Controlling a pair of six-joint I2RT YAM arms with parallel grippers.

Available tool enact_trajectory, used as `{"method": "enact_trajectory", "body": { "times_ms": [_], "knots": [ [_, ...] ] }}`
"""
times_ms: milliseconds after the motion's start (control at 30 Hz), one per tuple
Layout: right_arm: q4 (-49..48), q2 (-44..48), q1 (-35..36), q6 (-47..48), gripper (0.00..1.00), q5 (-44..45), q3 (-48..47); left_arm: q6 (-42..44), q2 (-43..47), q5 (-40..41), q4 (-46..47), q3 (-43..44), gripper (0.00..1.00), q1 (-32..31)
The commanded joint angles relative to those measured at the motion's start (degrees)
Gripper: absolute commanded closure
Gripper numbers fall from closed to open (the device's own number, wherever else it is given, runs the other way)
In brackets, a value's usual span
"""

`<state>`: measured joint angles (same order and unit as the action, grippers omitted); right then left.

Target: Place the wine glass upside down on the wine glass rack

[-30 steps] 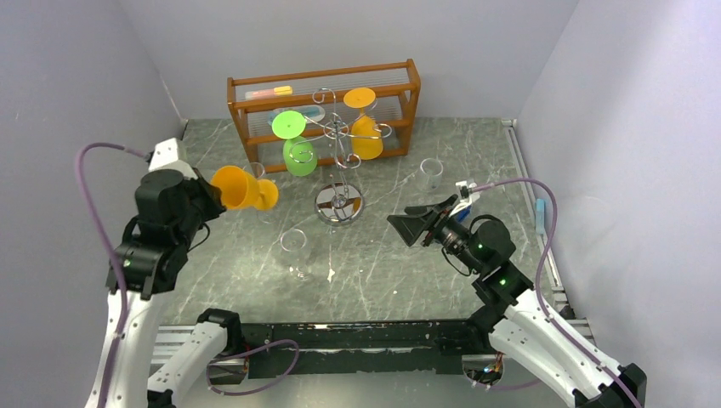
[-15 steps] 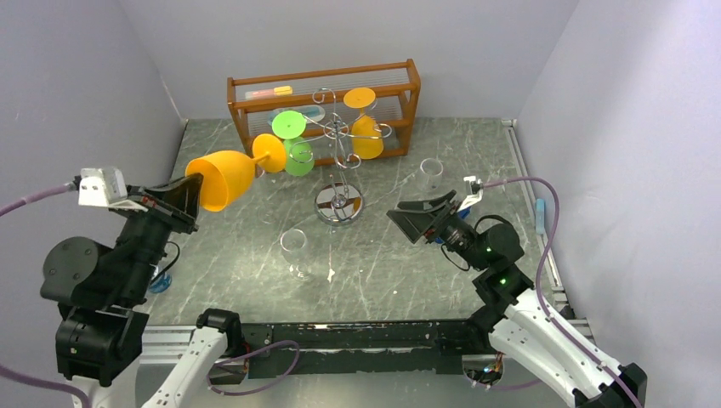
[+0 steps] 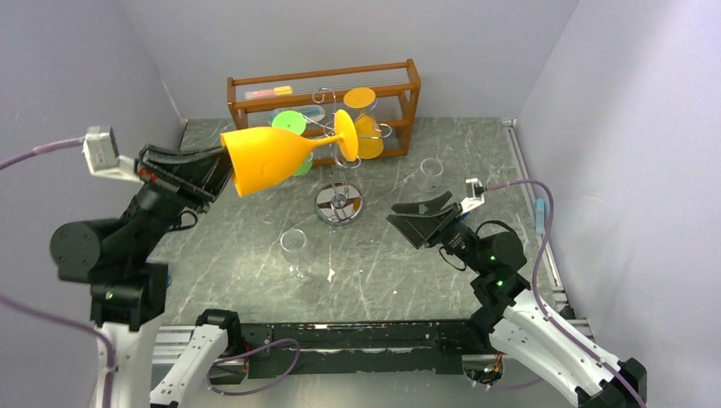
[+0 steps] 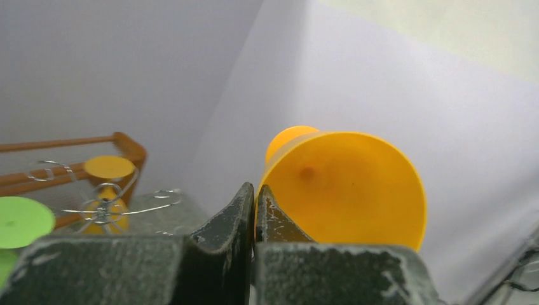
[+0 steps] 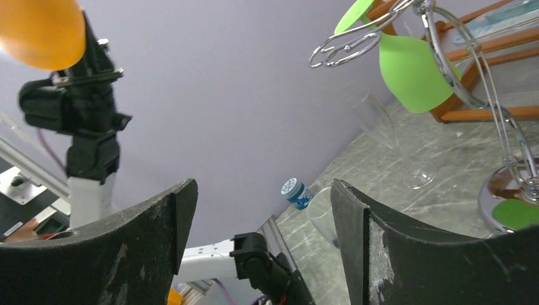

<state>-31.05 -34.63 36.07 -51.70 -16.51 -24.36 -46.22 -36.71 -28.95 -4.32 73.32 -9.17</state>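
My left gripper (image 3: 223, 163) is shut on the rim of an orange wine glass (image 3: 270, 158). The glass lies on its side in the air, its foot (image 3: 346, 136) pointing right at the top of the wine glass rack (image 3: 339, 202). In the left wrist view the fingers (image 4: 235, 210) pinch the glass wall (image 4: 346, 184). The silver rack (image 5: 471, 82) carries a green glass (image 5: 410, 70) and a second orange glass (image 3: 367, 129), both hanging upside down. My right gripper (image 3: 421, 219) stands open and empty to the right of the rack's base.
An orange-brown wooden shelf (image 3: 323, 76) stands against the back wall behind the rack. Clear glasses stand on the table at the front left (image 3: 293, 246) and the right (image 3: 431, 172) of the rack. A small blue bottle (image 5: 295, 190) lies near the left edge.
My left arm has raised the orange glass and swung it right, so its foot now reaches the rack's top. The right gripper has tilted slightly and opened a little wider.
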Motion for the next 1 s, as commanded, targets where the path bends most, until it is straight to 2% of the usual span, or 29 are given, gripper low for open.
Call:
{"method": "enact_trajectory", "body": {
  "times_ms": [0, 133, 267, 400, 533, 600, 700, 833, 967],
  "knots": [
    [-3.7, 0.5, 1.3, -0.7, 0.19, 0.3, 1.7, -17.6, -2.9, -9.9, 19.6, -3.9, 0.95, 4.5],
    [-3.8, 1.4, 1.6, -0.8, 0.19, 1.4, 2.6, -14.4, -4.6, -7.1, 12.0, -1.1, 0.95, 5.3],
    [-4.3, 1.3, 1.7, -0.8, 0.19, 1.4, 2.6, -19.3, -7.5, -9.8, 15.3, -4.8, 0.95, 5.4],
    [-6.1, 0.9, 1.7, -2.2, 0.19, 1.7, 3.3, -17.8, -9.2, -9.2, 13.2, -5.9, 0.95, 5.3],
    [-6.3, 0.1, 1.8, -3.0, 0.19, 2.2, 3.2, -20.6, -15.0, -16.5, 16.1, -4.8, 0.95, 5.2],
    [-5.7, -0.2, 1.8, -2.8, 0.19, 2.4, 2.9, -21.2, -16.5, -16.7, 17.5, -5.1, 0.95, 4.0],
    [-5.2, 0.2, 1.7, -2.8, 0.2, 3.0, 2.9, -18.0, -18.1, -13.6, 14.8, -4.2, 0.95, 0.7],
    [-2.5, 0.7, 1.8, -2.5, 0.2, 5.2, 2.4, -19.4, -24.2, -13.2, 21.7, -4.7, 0.95, -7.1],
    [-1.1, 2.3, 1.7, -1.2, 0.2, 5.9, 2.2, -16.3, -27.5, -7.3, 24.5, -3.9, 0.95, -15.8]
  ]
}}
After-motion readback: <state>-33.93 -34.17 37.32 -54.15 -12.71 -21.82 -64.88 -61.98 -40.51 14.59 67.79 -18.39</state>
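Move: The left hand holds the yellow wine glass by the rim, high up and foot to the right; the open right hand it is being taken to waits about 25 cm right, 3 cm ahead and 22 cm below. From the left hand the rack's centre stands roughly 21 cm ahead and 11 cm right, the hung green glass 23 cm ahead and 1 cm right, both about 32 cm lower. From the right hand the yellow glass lies about 15 cm left, 1 cm back and 21 cm above. Keeping its pinch on the rim of the yellow glass, the left hand carries it about 10 cm forward, nearly level at first and then sinking, before it swings right at the end, some 10 cm right and 8 cm down in all, towards the waiting right hand. On the way its wrist tips down about 25 degrees and turns about as far clockwise, so that the foot of the glass leads to the right, while the right hand stays in place with its fingers wide open. ##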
